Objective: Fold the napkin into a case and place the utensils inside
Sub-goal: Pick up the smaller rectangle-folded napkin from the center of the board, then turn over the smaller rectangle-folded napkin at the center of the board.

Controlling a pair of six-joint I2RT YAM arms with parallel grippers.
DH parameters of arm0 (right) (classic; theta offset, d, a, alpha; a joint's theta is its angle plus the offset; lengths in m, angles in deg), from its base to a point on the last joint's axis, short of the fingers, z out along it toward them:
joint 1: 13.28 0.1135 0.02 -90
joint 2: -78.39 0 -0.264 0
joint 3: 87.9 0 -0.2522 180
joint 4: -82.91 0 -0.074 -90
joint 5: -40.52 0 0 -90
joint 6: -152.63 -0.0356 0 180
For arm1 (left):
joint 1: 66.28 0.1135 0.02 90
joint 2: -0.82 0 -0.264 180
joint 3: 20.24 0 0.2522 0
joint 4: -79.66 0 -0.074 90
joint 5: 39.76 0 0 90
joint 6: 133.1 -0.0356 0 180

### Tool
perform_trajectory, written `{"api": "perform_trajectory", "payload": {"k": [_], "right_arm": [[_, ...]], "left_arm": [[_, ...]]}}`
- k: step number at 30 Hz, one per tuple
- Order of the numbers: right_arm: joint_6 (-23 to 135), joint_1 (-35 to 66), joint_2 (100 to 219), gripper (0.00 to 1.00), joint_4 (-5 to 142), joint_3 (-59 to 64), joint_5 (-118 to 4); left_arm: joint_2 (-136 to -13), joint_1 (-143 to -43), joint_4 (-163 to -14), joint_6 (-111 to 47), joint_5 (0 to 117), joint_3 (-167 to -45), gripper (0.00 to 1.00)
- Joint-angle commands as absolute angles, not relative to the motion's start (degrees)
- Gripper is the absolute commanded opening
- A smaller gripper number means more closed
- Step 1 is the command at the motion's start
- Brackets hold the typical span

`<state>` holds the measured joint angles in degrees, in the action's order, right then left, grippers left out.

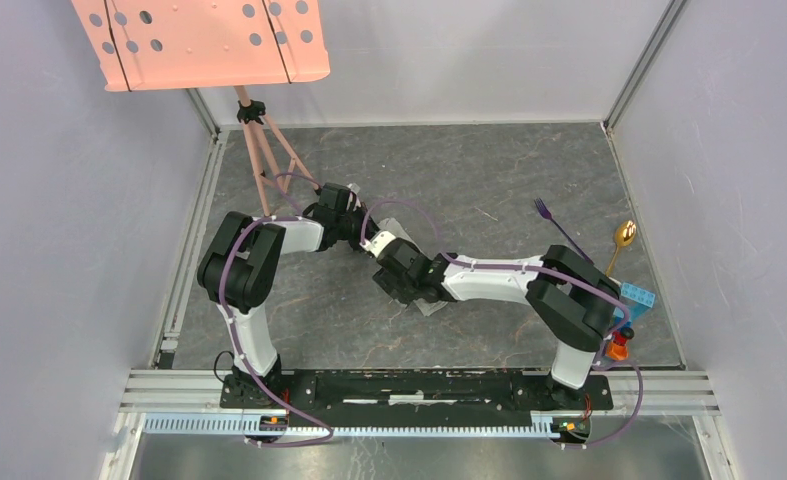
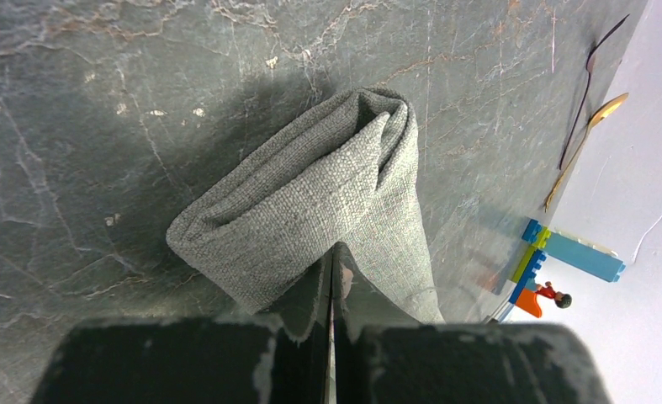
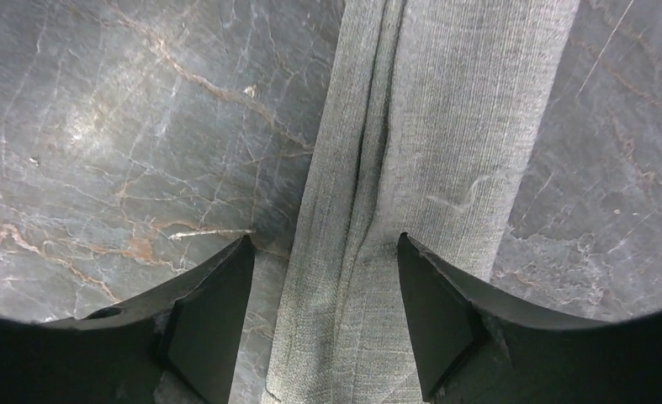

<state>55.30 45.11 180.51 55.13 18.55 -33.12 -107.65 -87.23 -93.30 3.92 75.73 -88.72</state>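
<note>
The grey napkin [image 2: 327, 194] lies on the dark marble table, doubled over into a long narrow strip [image 3: 436, 126]. My left gripper [image 2: 331, 257] is shut, its tips pinching a cloth edge at the folded-over end. My right gripper [image 3: 323, 244] is open and hovers low over the strip, one finger beyond its edge and the other above the cloth, touching nothing. From above, both grippers meet at the table's middle, and only bits of napkin [image 1: 424, 303] show under the right gripper [image 1: 394, 280]. The purple fork [image 1: 554, 222] and the gold-bowled spoon [image 1: 623, 238] lie far right, apart from the cloth.
Colourful toy blocks [image 1: 634, 300] stand by the right arm's base, near the right wall. A salmon-pink perforated panel [image 1: 204, 40] on a tripod [image 1: 269, 150] stands at the back left. Walls close in the table on three sides.
</note>
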Motion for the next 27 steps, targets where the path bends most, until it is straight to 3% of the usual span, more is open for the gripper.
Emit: {"api": "perform_trajectory", "payload": {"k": [1,4,7,13,16,20,27], "right_arm": [[52.2,46.2,182.8,0.68,55.3,16.5,-29.0],[51.3,46.8,183.6,0.59,55.4,17.5,-26.5],[50.5,47.0,183.2,0.41,56.5,19.2,-23.6],[51.9,47.1,177.8,0.00,59.9,22.1,-22.2],[52.6,47.1,174.8,0.00,61.4,23.2,-26.4],[51.1,47.1,170.8,0.00,62.3,24.2,-36.1],[36.9,47.0,165.3,0.00,75.3,29.8,-66.7]], "left_arm": [[-109.3,-86.4,-89.0,0.3,72.0,-89.0,0.02],[-108.4,-86.4,-88.5,0.1,72.2,-89.2,0.02],[-106.3,-86.4,-87.4,-0.3,72.5,-89.5,0.05],[-95.0,-86.4,-82.0,-1.2,72.3,-90.0,0.31],[-86.9,-86.3,-77.5,-1.7,71.1,-89.9,0.41],[-74.2,-85.9,-70.9,-2.9,68.7,-89.5,0.47],[-55.6,-84.1,-55.8,-7.6,60.7,-89.6,0.52]]}}
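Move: The folded napkin lies under my right hand: its middle is about 4 cm ahead, 2 cm to the right and 1 cm below the fingertips, which straddle its near-left folded edge. From my left hand, shut on the napkin's far-left part, that middle is some 5 cm back, 8 cm right and 1 cm down. The stand's nearest foot is about 23 cm ahead and 17 cm left of my right hand; a white thread lies roughly 17 cm ahead and 16 cm right of it. With my right hand I settle slightly and shut the open fingers, pinching the napkin's near-left folded layers, then draw it back, left and up about 5 cm, rolling so the hand's left side rises some 20 degrees. As the right fingers shut, my left hand opens, lets go and climbs away about 20 cm, drifting left and back, its fingers tilting up. ##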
